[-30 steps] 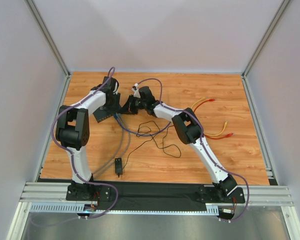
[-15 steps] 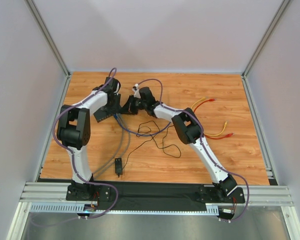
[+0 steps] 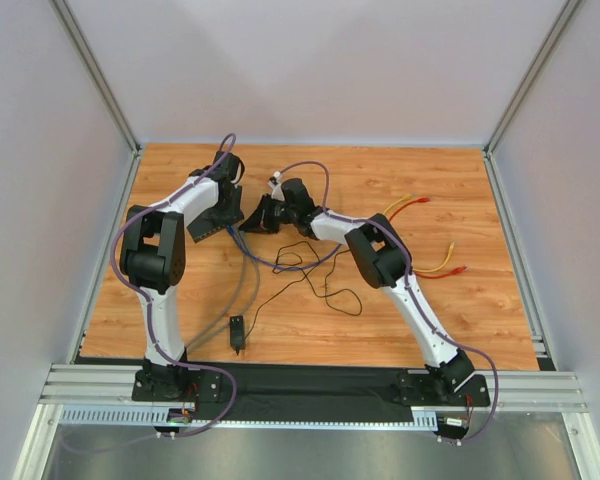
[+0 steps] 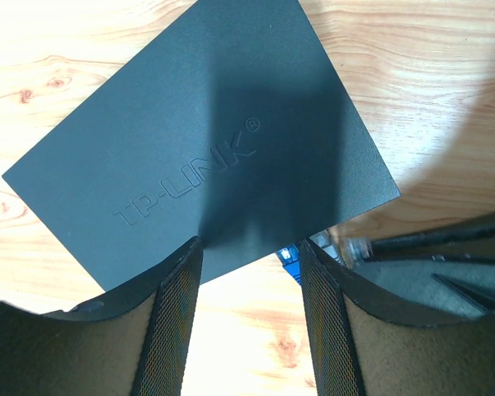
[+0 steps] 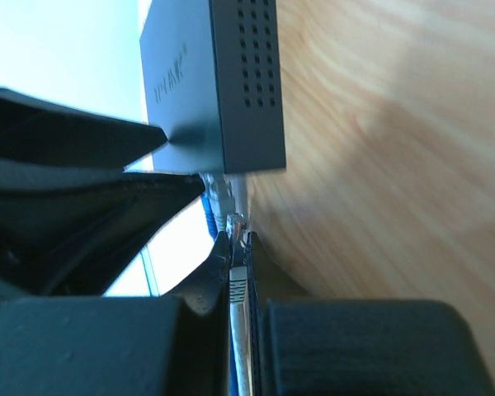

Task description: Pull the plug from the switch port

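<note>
The switch (image 3: pixel 204 224) is a flat black box lying on the wood at the back left; it fills the left wrist view (image 4: pixel 198 140). My left gripper (image 4: pixel 249 247) stands open, its fingertips (image 4: pixel 181 264) at the switch's port edge, with that edge between them. From the right, my right gripper (image 5: pixel 238 243) is shut on a grey plug (image 5: pixel 238 285). The plug's clear tip shows just short of the switch's (image 5: pixel 206 82) port edge. A blue cable (image 5: pixel 206 210) and a white one still run into the ports beside it.
Grey cables (image 3: pixel 242 290) trail from the switch toward the near edge. A small black adapter block (image 3: pixel 238 333) on a thin black wire (image 3: pixel 310 275) lies at the front. Orange and yellow patch cables (image 3: pixel 445 268) lie on the right. Enclosure walls stand on three sides.
My right gripper has shifted slightly right, away from the switch. My left gripper has edged a little farther back over the switch.
</note>
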You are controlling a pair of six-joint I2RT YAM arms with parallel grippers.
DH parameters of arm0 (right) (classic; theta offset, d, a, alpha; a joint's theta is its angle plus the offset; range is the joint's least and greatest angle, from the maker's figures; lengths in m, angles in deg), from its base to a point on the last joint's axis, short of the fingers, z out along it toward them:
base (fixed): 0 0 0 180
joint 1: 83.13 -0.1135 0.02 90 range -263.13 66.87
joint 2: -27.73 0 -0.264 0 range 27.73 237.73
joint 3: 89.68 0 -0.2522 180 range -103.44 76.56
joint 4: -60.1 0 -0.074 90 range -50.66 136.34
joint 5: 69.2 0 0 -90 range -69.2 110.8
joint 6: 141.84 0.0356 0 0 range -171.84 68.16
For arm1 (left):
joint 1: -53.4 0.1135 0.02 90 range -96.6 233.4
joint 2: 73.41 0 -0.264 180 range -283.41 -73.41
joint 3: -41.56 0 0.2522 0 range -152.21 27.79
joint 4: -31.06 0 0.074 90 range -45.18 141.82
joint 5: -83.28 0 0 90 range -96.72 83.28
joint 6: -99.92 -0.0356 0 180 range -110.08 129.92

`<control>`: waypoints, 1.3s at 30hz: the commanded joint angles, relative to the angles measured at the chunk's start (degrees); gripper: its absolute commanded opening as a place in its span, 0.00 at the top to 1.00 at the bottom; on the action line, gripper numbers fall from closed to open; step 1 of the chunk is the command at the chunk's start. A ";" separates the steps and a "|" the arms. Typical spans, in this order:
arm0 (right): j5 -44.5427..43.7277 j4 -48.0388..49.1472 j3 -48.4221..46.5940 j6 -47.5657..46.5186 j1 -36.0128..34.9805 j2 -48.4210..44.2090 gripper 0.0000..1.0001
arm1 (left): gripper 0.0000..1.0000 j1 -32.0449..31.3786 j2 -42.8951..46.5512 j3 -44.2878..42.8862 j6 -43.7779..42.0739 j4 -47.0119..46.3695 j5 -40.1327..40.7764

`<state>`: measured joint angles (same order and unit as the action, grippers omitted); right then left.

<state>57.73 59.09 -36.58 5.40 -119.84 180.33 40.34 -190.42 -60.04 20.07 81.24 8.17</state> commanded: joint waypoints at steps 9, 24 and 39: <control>-3.69 -3.78 11.62 -6.42 4.27 -12.83 1.00 | 0.41 0.67 1.17 1.96 -0.05 -2.32 -1.89; -31.72 -21.01 35.50 -24.01 9.63 -33.22 1.00 | 0.40 1.72 1.52 3.02 -0.13 -3.38 -3.21; -30.70 -19.43 35.37 -27.35 10.34 -36.15 0.70 | 0.40 1.81 3.89 4.42 -0.40 -4.34 -4.17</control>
<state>27.48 39.94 3.81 -18.71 -109.00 143.13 41.52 -188.45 -56.98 19.83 77.31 5.61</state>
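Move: The right hand keeps the grey cable's plug pinched, already just out of the switch; the bare patch of table it is taken to lies some 24 cm to its right, 2 cm back and about 1 cm lower. The switch's middle is about 8 cm left and 4 cm ahead, the blue plug 3 cm left, level with it, and the black cable's loops about 17 cm right and 8 cm back. From the left hand, that patch is about 30 cm right and 3 cm back. The right hand, keeping its pinch on the grey plug, swings quickly to the right, away from the switch, by about 24 cm, drifting back a little and staying low over the table, while its fingers tip down from pointing left by some 40 degrees and the hand turns clockwise. At the far end it stops and the fingers open part-way to let go of the plug close to the table, while the left hand stays with open fingertips resting on the switch's top near its port edge. ##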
